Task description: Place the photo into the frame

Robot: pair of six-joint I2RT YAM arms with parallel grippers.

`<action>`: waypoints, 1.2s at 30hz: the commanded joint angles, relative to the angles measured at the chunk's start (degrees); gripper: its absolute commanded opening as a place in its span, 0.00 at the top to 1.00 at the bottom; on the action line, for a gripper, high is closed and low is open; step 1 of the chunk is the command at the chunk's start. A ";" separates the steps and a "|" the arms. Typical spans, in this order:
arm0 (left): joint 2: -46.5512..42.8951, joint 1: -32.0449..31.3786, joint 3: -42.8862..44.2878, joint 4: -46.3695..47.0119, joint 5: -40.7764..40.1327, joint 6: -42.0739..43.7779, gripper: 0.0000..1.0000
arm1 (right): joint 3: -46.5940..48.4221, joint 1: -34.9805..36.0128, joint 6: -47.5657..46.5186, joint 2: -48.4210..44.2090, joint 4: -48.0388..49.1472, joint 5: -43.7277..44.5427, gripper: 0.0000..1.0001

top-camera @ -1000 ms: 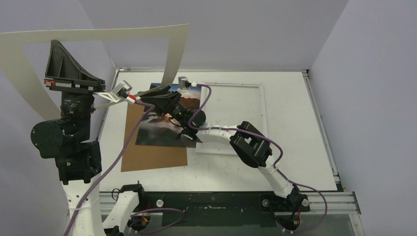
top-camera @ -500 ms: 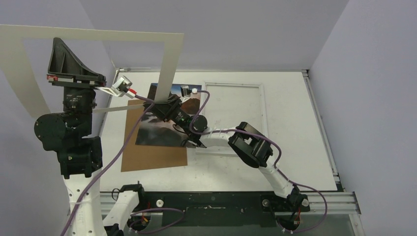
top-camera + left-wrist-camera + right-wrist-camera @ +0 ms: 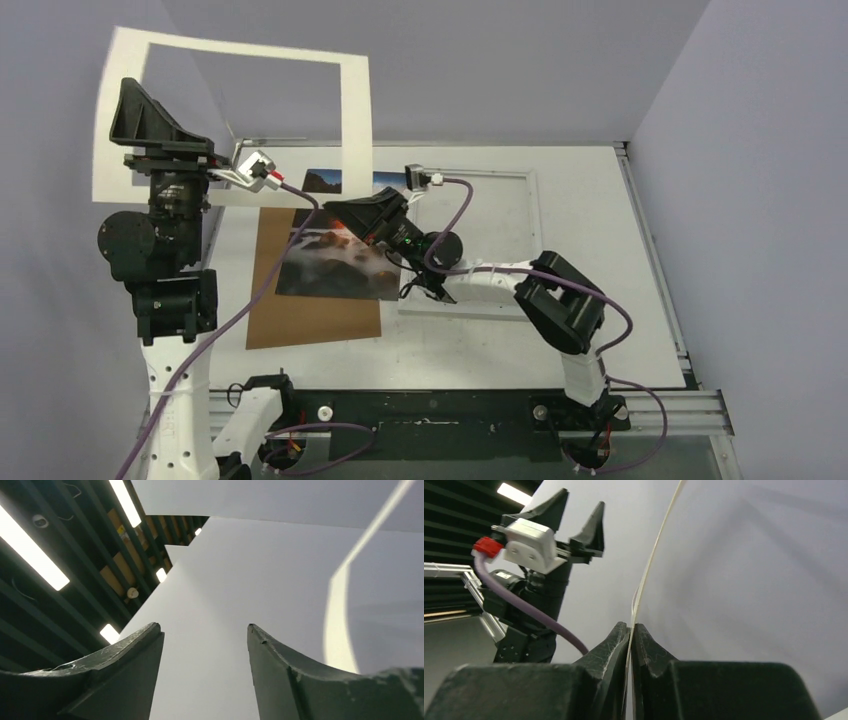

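The photo (image 3: pixel 330 262), dark mountains and mist with an orange glow, lies flat on a brown cardboard board (image 3: pixel 310 322). To its right the thin white frame (image 3: pixel 535 230) lies on the table. A white mat (image 3: pixel 355 120) with a large window stands upright in the air above the table's left side. My right gripper (image 3: pixel 345 203) (image 3: pixel 630 627) is shut on the mat's lower right corner, its thin edge (image 3: pixel 651 560) running up from between the jaws. My left gripper (image 3: pixel 140 105) (image 3: pixel 205 630) points upward by the mat's left part, open, with nothing between its fingers.
The white table (image 3: pixel 600 250) is walled by pale panels at the back and both sides. A metal rail (image 3: pixel 450 410) with both arm bases runs along the near edge. The raised left arm's purple cable (image 3: pixel 265 290) hangs over the cardboard.
My right gripper has closed on the mat's lower corner and the left gripper has opened, letting go of it. The mat has swung to the right and stands more upright.
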 commanded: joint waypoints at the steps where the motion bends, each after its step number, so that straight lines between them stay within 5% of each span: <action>1: 0.26 -0.27 -0.36 -1.35 -1.97 -2.25 0.34 | -4.57 -4.08 -4.78 -9.24 7.17 -4.86 0.95; 3: 0.20 -0.30 -0.12 -5.30 -2.41 -5.54 0.23 | -6.10 -6.42 -9.95 -15.85 -3.99 -8.75 0.95; 7: 2.15 -0.52 3.65 -19.01 -5.67 -15.14 0.16 | 2.02 -7.80 -30.14 -25.56 -46.11 -13.30 0.95; 11: 7.46 -0.46 11.39 -37.62 -6.35 -31.07 0.13 | 20.04 -8.42 -45.10 -23.58 -82.89 -16.82 0.95; 16: 14.10 -0.41 20.56 -58.59 3.53 -50.60 0.09 | 37.09 -8.92 -55.50 -18.05 -109.74 -14.99 0.95; 28: 8.61 1.43 15.22 -70.56 28.18 -55.67 0.05 | 48.11 -7.53 -72.50 -19.81 -138.40 -2.03 0.95; 36: 11.67 11.05 19.16 -73.46 44.43 -54.79 0.08 | 49.00 0.55 -77.50 -23.81 -142.61 13.83 0.95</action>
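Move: The white mat, its lower right edge already pinched in the right fingers, has its middle about 9 cm ahead of that hand, 8 cm left and 13 cm up; from the left hand, 7 cm ahead, 11 cm right and 10 cm down. The photo it is carried over lies 25 cm ahead of the right hand, 5 cm left, 38 cm below. From the right hand, the frame is 23 cm ahead, 27 cm right; the brown board 15 cm ahead, 10 cm left, both at table level. The mat stays pinched in the shut right fingers as that hand shifts some 12 cm right, arching up about 10 cm and then sinking past its starting height, and rolls roughly 85 degrees so its left side drops. The left hand, already parting, opens wide, reaches out briefly, then drops about 24 cm, drawing back and to the right as its fingers tip downward to face the photo and board. ##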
